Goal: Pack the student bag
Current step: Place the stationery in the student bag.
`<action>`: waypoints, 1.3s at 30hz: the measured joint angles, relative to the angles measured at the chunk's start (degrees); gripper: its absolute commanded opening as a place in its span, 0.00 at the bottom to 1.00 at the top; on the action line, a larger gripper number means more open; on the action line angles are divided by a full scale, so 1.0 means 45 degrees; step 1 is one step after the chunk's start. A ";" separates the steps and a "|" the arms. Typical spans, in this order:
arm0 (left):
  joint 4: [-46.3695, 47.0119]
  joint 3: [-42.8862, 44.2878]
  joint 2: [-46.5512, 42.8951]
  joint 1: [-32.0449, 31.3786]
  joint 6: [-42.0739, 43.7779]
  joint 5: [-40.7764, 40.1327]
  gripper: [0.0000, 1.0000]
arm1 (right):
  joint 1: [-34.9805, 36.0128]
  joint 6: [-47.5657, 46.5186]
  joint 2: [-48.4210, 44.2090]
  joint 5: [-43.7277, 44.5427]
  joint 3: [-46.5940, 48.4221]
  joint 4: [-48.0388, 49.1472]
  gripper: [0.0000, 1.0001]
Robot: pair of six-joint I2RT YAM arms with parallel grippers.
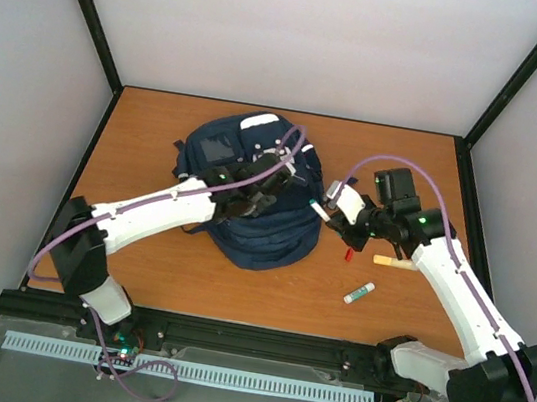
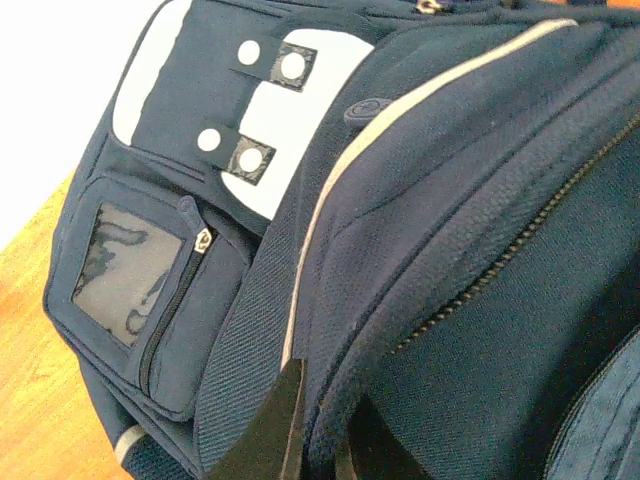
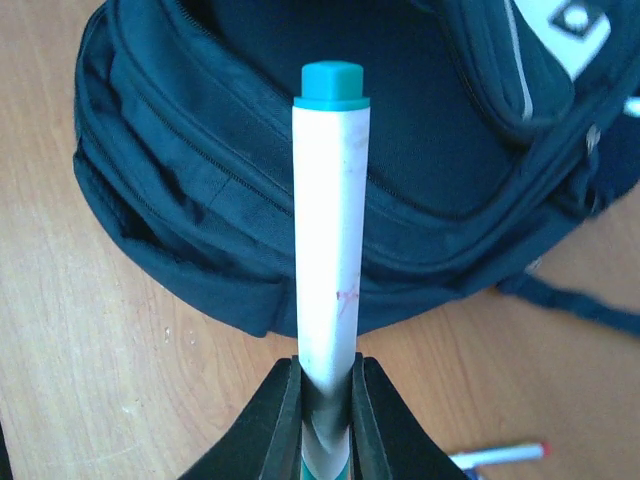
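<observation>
The student bag (image 1: 245, 220), navy with white patches, lies in the middle of the table with its main compartment (image 3: 330, 40) gaping. My left gripper (image 1: 269, 187) is moving above the bag, and in the left wrist view it (image 2: 325, 440) is shut on a fold of the bag's fabric (image 2: 340, 400) beside a zip. My right gripper (image 1: 338, 222) hovers just right of the bag and is shut (image 3: 327, 400) on a white marker (image 3: 330, 220) with a teal cap (image 3: 333, 82). The marker points toward the bag's opening.
On the table right of the bag lie a small red-tipped pen (image 1: 349, 255), a tan stick (image 1: 393, 263) and a white-green tube (image 1: 360, 295). The red-tipped pen (image 3: 500, 456) also shows by my right fingers. Black frame posts stand at the table's corners.
</observation>
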 measured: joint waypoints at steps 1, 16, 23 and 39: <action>0.0000 -0.0155 -0.0321 0.0151 0.0000 0.0253 0.01 | 0.0408 -0.0262 -0.0078 0.0253 0.0180 -0.0097 0.04; -0.0102 -0.0772 -0.1928 0.1855 -0.0656 0.3181 0.01 | 0.5566 -0.4692 0.1511 0.7198 0.1681 0.0583 0.03; -0.0170 -0.0758 -0.1982 0.2545 -0.1292 0.4653 0.01 | 0.6266 -0.6295 0.2137 0.8971 0.1817 0.2123 0.03; -0.0194 -0.0753 -0.2118 0.3259 -0.1991 0.5829 0.01 | 0.6970 -0.8354 0.4804 1.0112 0.2982 0.4022 0.27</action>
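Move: Just inside the bag's open mouth is where the right hand's teal-capped marker is headed: about 10 cm to that hand's left, 1 cm ahead and 6 cm below. The red marker lies on the table some 6 cm back, 6 cm right and 18 cm below; the glue stick is roughly 14 cm back and 10 cm right at that level. From the left hand, already pinching the flap edge, the mouth is about 4 cm back, 2 cm right and 6 cm below. Swinging left about 13 cm, the right hand keeps the marker gripped, rising and drawing back slightly before pushing forward and easing down into the bag's mouth. It rolls some 60 degrees counter-clockwise until its fingers point forward and down. The left hand keeps its pinch on the flap, hauls it left and a little up early on, then holds there while rolling its left side down. ##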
